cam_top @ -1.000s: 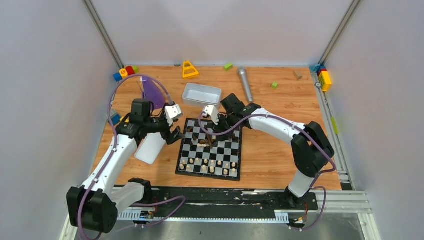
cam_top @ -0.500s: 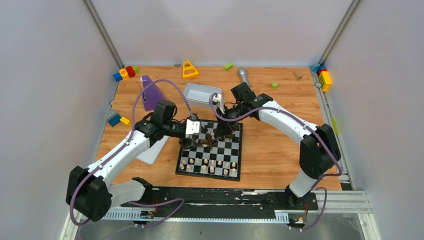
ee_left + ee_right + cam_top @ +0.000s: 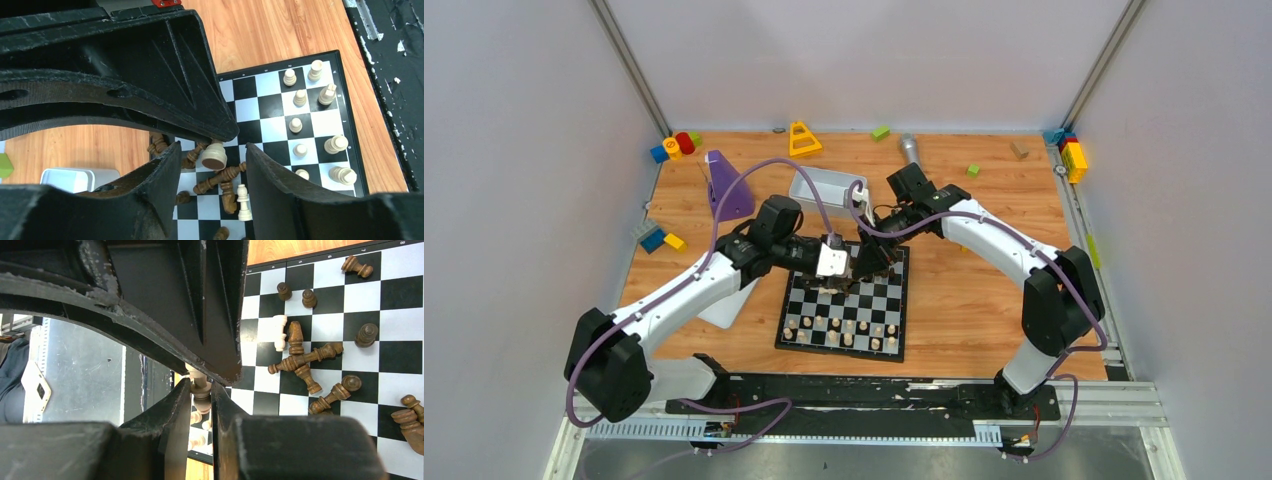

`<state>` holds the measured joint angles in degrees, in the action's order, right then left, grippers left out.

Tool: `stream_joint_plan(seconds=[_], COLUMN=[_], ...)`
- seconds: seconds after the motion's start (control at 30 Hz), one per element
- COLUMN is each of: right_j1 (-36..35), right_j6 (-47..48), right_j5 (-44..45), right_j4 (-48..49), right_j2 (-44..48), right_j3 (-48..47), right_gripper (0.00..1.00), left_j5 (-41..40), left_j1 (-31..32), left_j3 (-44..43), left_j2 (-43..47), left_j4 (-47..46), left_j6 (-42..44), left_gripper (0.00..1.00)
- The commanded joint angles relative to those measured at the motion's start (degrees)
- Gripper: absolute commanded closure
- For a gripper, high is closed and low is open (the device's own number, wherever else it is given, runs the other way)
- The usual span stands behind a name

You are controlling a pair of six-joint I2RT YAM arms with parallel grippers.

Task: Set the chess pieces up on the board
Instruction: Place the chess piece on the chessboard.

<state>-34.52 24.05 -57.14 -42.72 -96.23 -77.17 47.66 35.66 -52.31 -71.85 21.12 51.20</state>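
The board (image 3: 839,350) lies at the table's middle. Pale chess pieces (image 3: 844,328) stand in its near rows, and dark ones (image 3: 225,177) lie heaped on its far half. Over that heap my right gripper (image 3: 201,390) is shut on a pale piece (image 3: 200,386), holding it off the squares. From the left wrist view this pale piece (image 3: 214,156) shows its brown base. My left gripper (image 3: 212,165) is open around it, and both fingers (image 3: 155,185) stand apart from it. A pale pawn (image 3: 243,202) lies on its side below.
A white tray (image 3: 819,180) stands just behind the board, with a white lid (image 3: 724,305) to the board's left under my left arm. Along the back are a purple cone (image 3: 727,190), a yellow triangle (image 3: 803,138), a silver cylinder (image 3: 908,148) and coloured blocks (image 3: 674,143).
My left arm has swung right from beside the board to over its far half, its jaws narrowing around the piece in my right gripper. The right gripper rose, still shut.
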Motion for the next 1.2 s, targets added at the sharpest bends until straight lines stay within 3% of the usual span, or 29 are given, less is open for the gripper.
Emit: stream_joint_plan(seconds=[0.0,0.33,0.43,0.5,0.6,0.73,0.8,1.0,1.17], right_j1=[0.2,0.3,0.4,0.6,1.2,3.1,4.7,11.4,15.5], right_j6=[0.6,0.2,0.1,-0.1,-0.7,-1.5,-2.1,-4.7,-10.4], right_j5=[-2.2,-1.9,-1.5,-1.1,0.2,1.9,2.1,0.9,-1.3], right_j4=[0.0,-0.5,-0.5,-0.8,-1.2,-2.4,-2.7,-1.9,4.1], right_j2=[-0.1,-0.7,-0.8,-0.8,-0.3,1.5,3.0,9.4,14.7], right_j3=[-2.2,-2.7,-3.0,-3.3,-4.2,-6.0,-6.8,-6.5,-2.9], right_gripper=[1.0,1.0,0.99,0.95,0.82,0.49,0.41,0.31,0.3], left_j5=[-0.2,-0.8,-1.0,-1.3,-2.2,-4.3,-4.0,1.9,5.5], left_j1=[0.5,1.5,1.9,2.0,2.0,1.9,1.5,-1.3,-2.2], left_j3=[-2.2,-3.1,-3.4,-3.4,-4.3,-7.0,-8.1,-10.3,-12.0], left_j2=[0.2,-0.6,-0.7,-0.5,-0.2,-0.1,-0.2,-1.3,-4.2], left_j4=[-0.8,0.7,1.6,2.1,3.6,7.0,7.4,2.4,-4.7], left_j6=[1.8,2.1,2.2,1.9,0.6,-1.8,-4.8,-19.0,-31.3], left_gripper=[0.45,0.65,0.76,0.86,0.99,1.0,1.0,1.0,1.0])
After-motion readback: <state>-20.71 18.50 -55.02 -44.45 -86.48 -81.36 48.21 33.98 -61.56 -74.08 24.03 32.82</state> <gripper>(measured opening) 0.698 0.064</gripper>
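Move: Between the left hand's open fingers already lies the near end of the white chess piece, its middle about 1 cm to the right at pad height; the right fingers still grip the other end, its middle some 1 cm to their left. About 12 cm below the left hand, the long brown piece lies 1 cm ahead and 2 cm left, and the lying white piece 2 cm back and 5 cm left. The white box stands about 20 cm ahead, 5 cm left and 11 cm below. Closing on the white piece while both hands stay nearly still, the left fingers pinch its near end; only then do the right fingers open and let go. The right hand backs off up, to its right and forward, about 12 cm in all, swinging clockwise, while the left lifts its grip some 4 cm above the board with a turn of roughly 15 degrees. ##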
